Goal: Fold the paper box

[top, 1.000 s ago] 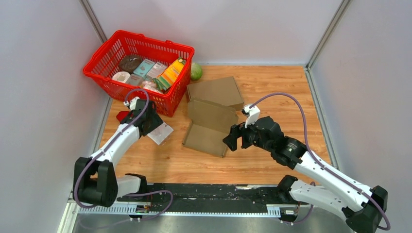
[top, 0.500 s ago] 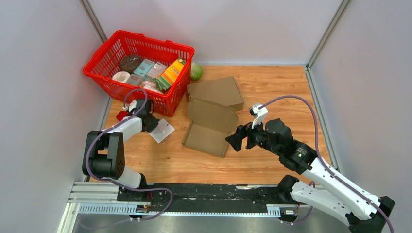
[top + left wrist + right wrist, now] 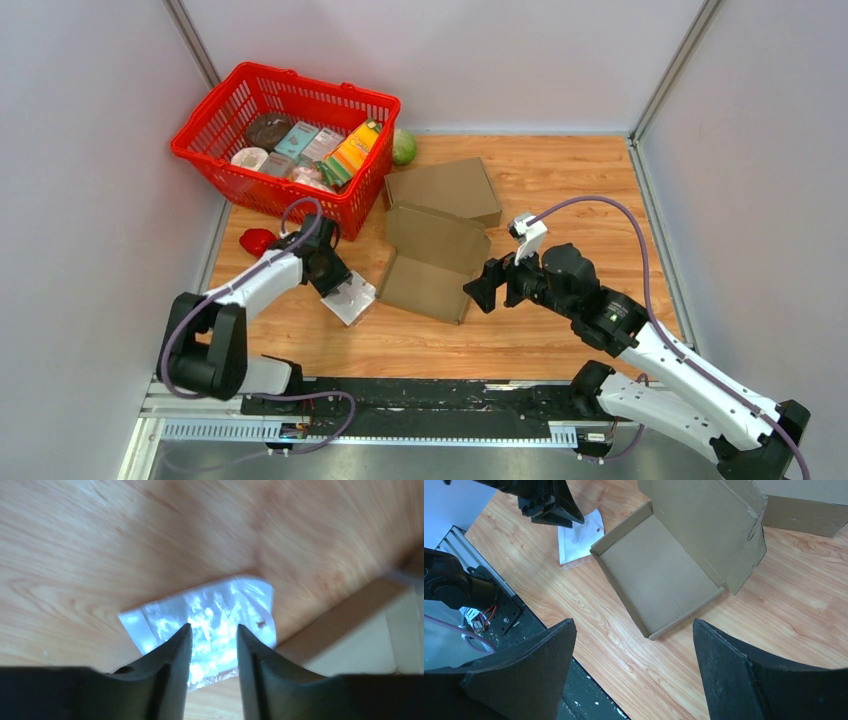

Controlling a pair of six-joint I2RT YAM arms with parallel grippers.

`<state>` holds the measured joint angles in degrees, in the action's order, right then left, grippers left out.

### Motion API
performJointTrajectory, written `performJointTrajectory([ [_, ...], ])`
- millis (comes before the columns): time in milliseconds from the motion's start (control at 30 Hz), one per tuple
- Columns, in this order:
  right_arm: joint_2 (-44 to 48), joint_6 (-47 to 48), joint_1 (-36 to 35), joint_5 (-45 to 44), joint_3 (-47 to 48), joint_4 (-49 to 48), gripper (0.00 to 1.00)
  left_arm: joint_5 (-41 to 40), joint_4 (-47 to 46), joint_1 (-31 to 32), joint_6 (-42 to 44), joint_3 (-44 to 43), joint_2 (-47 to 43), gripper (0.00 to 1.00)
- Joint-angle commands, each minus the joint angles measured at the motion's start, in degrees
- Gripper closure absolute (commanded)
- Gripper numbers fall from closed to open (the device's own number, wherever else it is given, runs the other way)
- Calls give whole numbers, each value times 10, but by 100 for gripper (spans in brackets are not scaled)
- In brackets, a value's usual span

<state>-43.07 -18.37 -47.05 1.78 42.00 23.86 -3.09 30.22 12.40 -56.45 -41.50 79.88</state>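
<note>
The open brown paper box (image 3: 428,268) lies at the table's middle with its lid standing up at the back; the right wrist view shows its bare inside (image 3: 659,575). My right gripper (image 3: 478,287) is open wide and empty, hovering by the box's near right corner (image 3: 633,622). My left gripper (image 3: 333,272) is low over a clear plastic bag (image 3: 352,298) just left of the box. Its fingers stand a small gap apart with the bag (image 3: 210,610) flat on the wood between them (image 3: 213,626).
A second, closed cardboard box (image 3: 445,189) lies behind the open one. A red basket (image 3: 215,165) of groceries stands at the back left, with a green ball (image 3: 403,147) beside it. A small red object (image 3: 256,241) lies by the left wall.
My left gripper and the plastic bag have moved together toward the right and nearer, close to the box. My right gripper has hardly moved, to the right of the box.
</note>
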Motion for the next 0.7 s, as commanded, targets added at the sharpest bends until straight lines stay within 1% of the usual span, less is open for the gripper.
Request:
performJointTrajectory([
  [0,8,13,4,2,1,-16,10,-35,34,43,109,1,-109,39],
  [33,8,12,4,3,0,-16,10,-39,38,43,126,4,-125,29],
  [67,8,12,3,4,0,-16,10,-45,48,43,140,1,-150,26],
  [100,8,11,3,5,0,-16,10,-46,54,43,174,2,-158,26],
  [133,8,12,4,6,0,-16,10,-48,59,43,181,1,-162,26],
  [233,4,14,4,11,2,-19,10,-41,110,43,183,-31,-126,25],
  [267,4,13,4,13,2,-22,10,-40,124,43,174,-57,-91,25],
  [300,4,13,4,14,1,-25,10,-42,156,42,148,-69,-74,25],
  [333,4,13,4,15,1,-26,10,-32,162,46,141,-78,-59,25],
  [367,3,12,4,16,2,-26,10,-28,161,47,134,-82,-46,25],
  [400,4,12,3,16,3,-27,10,-29,151,49,104,-78,-44,25],
  [467,7,12,4,16,5,-22,10,-54,143,50,65,-51,-56,25],
  [500,10,11,3,16,5,-22,10,-66,143,50,17,-41,-59,25],
  [567,17,12,4,15,3,-20,10,-55,122,51,6,-24,-49,24],
  [600,19,12,3,15,2,-21,10,-48,104,50,-1,-23,-41,24],
  [667,21,12,3,16,-1,-21,10,-44,102,51,-10,-36,-12,23],
])
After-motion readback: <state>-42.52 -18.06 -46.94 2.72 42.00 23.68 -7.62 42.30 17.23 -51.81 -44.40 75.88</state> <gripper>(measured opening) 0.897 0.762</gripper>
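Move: Right under the left fingertips, about 1 cm below and a touch to the right, lies the white packet, flat on the table. From this hand the open box stands some 21 cm to the right and 5 cm farther out, at about the same height; the red pepper is about 18 cm to the left and 11 cm ahead. From the right hand, the packet is some 35 cm to the left, 5 cm ahead and 20 cm below. Rising about 6 cm off the white packet, the left hand spreads its already parting fingers wide and twists some 15 degrees clockwise. It then sinks about 4 cm while easing back roughly 2 cm, undoing half the twist, and ends open and low over the packet's near-left side. ##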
